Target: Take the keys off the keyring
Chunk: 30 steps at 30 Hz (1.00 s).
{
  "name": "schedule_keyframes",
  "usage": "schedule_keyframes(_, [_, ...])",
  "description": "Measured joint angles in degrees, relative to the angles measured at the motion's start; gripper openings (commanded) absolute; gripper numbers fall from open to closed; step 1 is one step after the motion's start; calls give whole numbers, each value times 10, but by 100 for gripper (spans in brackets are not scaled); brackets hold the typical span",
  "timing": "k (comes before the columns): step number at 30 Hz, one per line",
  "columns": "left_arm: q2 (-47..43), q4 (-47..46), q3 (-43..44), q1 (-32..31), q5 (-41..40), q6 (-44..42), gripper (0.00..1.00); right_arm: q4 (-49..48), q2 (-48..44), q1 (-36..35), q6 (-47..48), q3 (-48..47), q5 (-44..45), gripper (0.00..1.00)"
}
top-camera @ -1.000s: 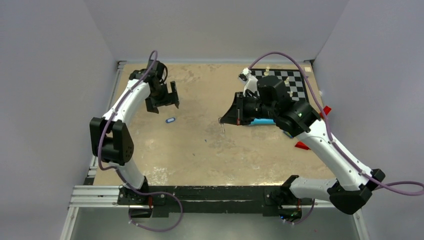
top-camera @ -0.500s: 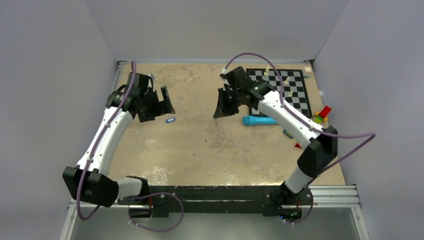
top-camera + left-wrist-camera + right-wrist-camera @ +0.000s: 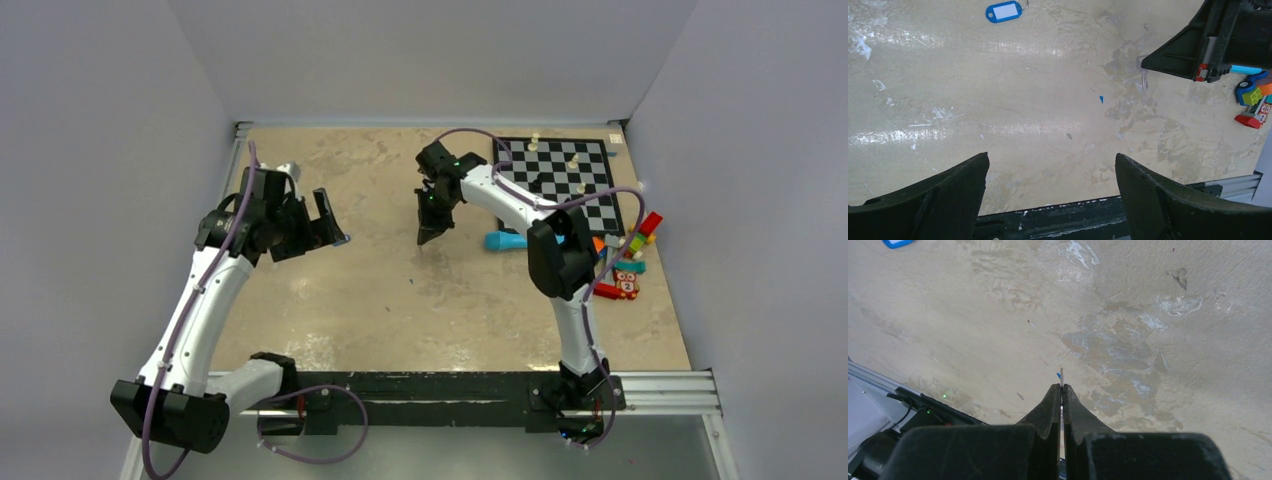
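Observation:
A bright blue oval tag [image 3: 1004, 11] with its thin metal keyring [image 3: 1025, 5] lies flat on the tan table, far ahead of my left gripper [image 3: 1052, 157]. That gripper hovers with its jaws wide open and nothing between them. In the top view the left gripper [image 3: 310, 232] covers the tag. My right gripper [image 3: 1061, 386] is shut on a thin grey key [image 3: 1061, 374] whose tip sticks out past the fingertips. The left wrist view shows that key [image 3: 1144, 80] hanging below the right gripper, just above the table. In the top view the right gripper [image 3: 428, 235] points down near the table's middle.
A chessboard [image 3: 585, 175] with a few pieces lies at the back right. In front of it are a light-blue tube [image 3: 505, 241] and colourful toy blocks [image 3: 630, 250]. A tiny blue speck [image 3: 1101, 99] lies on the table. A black rail [image 3: 1073, 220] runs along the near edge.
The right gripper has moved left and slightly back, staying shut on the key. The left gripper has risen over the blue tag, staying open.

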<state>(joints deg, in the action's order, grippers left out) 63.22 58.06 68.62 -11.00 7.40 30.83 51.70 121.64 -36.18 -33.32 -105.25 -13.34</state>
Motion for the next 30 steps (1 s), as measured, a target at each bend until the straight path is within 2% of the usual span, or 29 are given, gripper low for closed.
schedule_keyframes(7, [-7, 0, 0, 0, 2, 0, 100, -2, 20, 2, 4, 0, -10, 45])
schedule_keyframes(10, [-7, 0, 0, 0, 4, 0, 100, -7, 19, 3, 8, 2, -13, 56])
schedule_keyframes(15, [-10, 1, 0, 0, 5, 0, 100, -7, 3, 5, 14, 14, -12, 60])
schedule_keyframes(19, [-13, 2, 0, 0, 5, 0, 100, -1, -45, 6, 24, 28, -11, 61])
schedule_keyframes(30, [-40, -9, 0, 0, 9, -5, 100, -19, -335, 6, 90, 81, 17, 62])
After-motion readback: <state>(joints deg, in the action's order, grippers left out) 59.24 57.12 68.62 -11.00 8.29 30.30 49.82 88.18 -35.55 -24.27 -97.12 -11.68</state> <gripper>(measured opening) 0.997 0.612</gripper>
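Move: The right hand still holds the key at its shut fingertips; its resting place is the table some 4 cm below and 2 cm back. The blue-tagged keyring lies about 16 cm to that hand's left and 2 cm farther out; the blue microphone's middle is roughly 23 cm right and 2 cm ahead, and a blue scrap 6 cm back and 1 cm left. From the left hand, the spot is some 18 cm right, 7 cm ahead, 16 cm down. The right hand sinks about 1.5 cm, opens to release the key, then rises roughly 20 cm, tilting back. ##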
